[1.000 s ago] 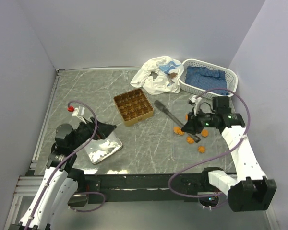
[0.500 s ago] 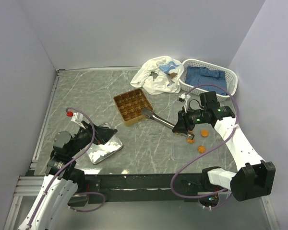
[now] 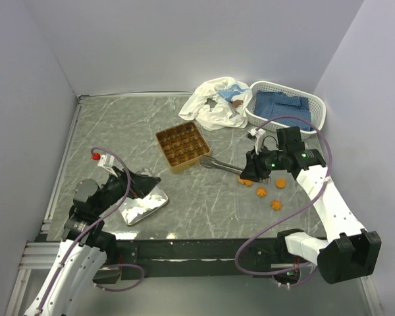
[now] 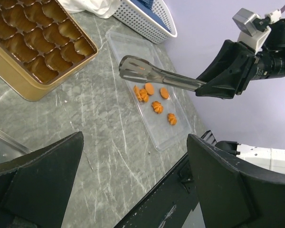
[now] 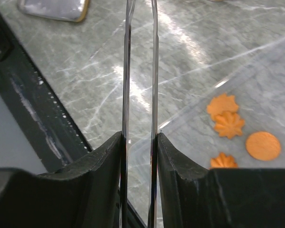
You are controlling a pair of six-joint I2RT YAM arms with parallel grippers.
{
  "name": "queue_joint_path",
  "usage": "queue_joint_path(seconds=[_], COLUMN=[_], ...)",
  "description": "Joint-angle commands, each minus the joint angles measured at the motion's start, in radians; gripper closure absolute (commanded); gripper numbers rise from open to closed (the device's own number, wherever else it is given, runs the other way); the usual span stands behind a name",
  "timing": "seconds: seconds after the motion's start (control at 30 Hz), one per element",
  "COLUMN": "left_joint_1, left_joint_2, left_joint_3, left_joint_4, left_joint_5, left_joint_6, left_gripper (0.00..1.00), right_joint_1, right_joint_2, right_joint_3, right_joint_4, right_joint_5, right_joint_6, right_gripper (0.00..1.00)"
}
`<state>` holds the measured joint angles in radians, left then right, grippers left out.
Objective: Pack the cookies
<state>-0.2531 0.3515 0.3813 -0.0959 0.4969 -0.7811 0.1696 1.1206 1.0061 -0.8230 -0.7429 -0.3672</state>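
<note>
Several orange cookies lie on a clear flat tray at the right; the same cookies show in the left wrist view and again in the right wrist view. My right gripper is shut on metal tongs, whose tips point left toward the square golden tin. The two arms of the tongs run between my fingers. I see no cookie between the tips of the tongs. The tin's cups look empty. My left gripper hangs open above the tin's silver lid.
A white basket holding blue cloth stands at the back right, with a crumpled white cloth beside it. A small red-capped plug sits on my left arm. Walls close in on the left, back and right. The black front rail runs along the near edge.
My right gripper moved the tongs slightly left, toward the tin. The left arm shifted slightly.
</note>
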Motion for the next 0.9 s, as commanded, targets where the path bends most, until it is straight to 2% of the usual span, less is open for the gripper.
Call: queue_joint_path(seconds=[0.0, 0.13, 0.23, 0.4, 0.63, 0.87], left_joint_1=[-0.003, -0.003, -0.003, -0.003, -0.003, -0.002], left_joint_2=[0.024, 0.078, 0.135, 0.178, 0.173, 0.161], left_joint_3=[0.114, 0.237, 0.287, 0.289, 0.263, 0.258], left_joint_4=[-0.071, -0.16, -0.197, -0.179, -0.165, -0.168], left_joint_5=[-0.029, -0.067, -0.1, -0.126, -0.146, -0.146], left_joint_6=[0.086, 0.204, 0.284, 0.352, 0.364, 0.361], left_gripper=[0.04, 0.04, 0.04, 0.04, 0.03, 0.04], right_joint_1=[-0.024, -0.125, -0.286, -0.435, -0.536, -0.539], right_joint_2=[-0.054, -0.061, -0.07, -0.105, -0.081, -0.028], right_joint_3=[0.032, 0.068, 0.074, 0.04, 0.02, 0.022], right_joint_4=[-0.002, -0.102, -0.177, -0.237, -0.199, -0.189], right_joint_5=[0.112, 0.171, 0.197, 0.295, 0.361, 0.3], right_joint_6=[-0.009, -0.073, -0.165, -0.282, -0.282, -0.268], right_gripper=[0.6, 0.6, 0.6, 0.6, 0.6, 0.6])
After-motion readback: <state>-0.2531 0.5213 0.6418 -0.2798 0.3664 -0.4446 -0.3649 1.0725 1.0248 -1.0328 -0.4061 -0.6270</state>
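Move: The tongs held in the right gripper are meant for the cookies on the clear tray. The middle round cookie lies about 10 cm ahead, 5 cm right and 17 cm below that hand. The clustered pair is 9 cm ahead and 1 cm left, the right-hand round cookie 7 cm ahead and 14 cm right, the gold box 23 cm ahead and 28 cm left. From the left hand, the middle cookie is some 14 cm ahead, 45 cm right, 21 cm below. Swing the right gripper about 19 cm to the right, sinking slightly towards the end, and keep its hold on the tongs. Turn it some 30 degrees clockwise and roll its left side down, so the tong tips leave the gold box's corner and come over the tray. Raise the open, empty left gripper about 5 cm, let it settle 2 cm, and ease it forward and a little left. ##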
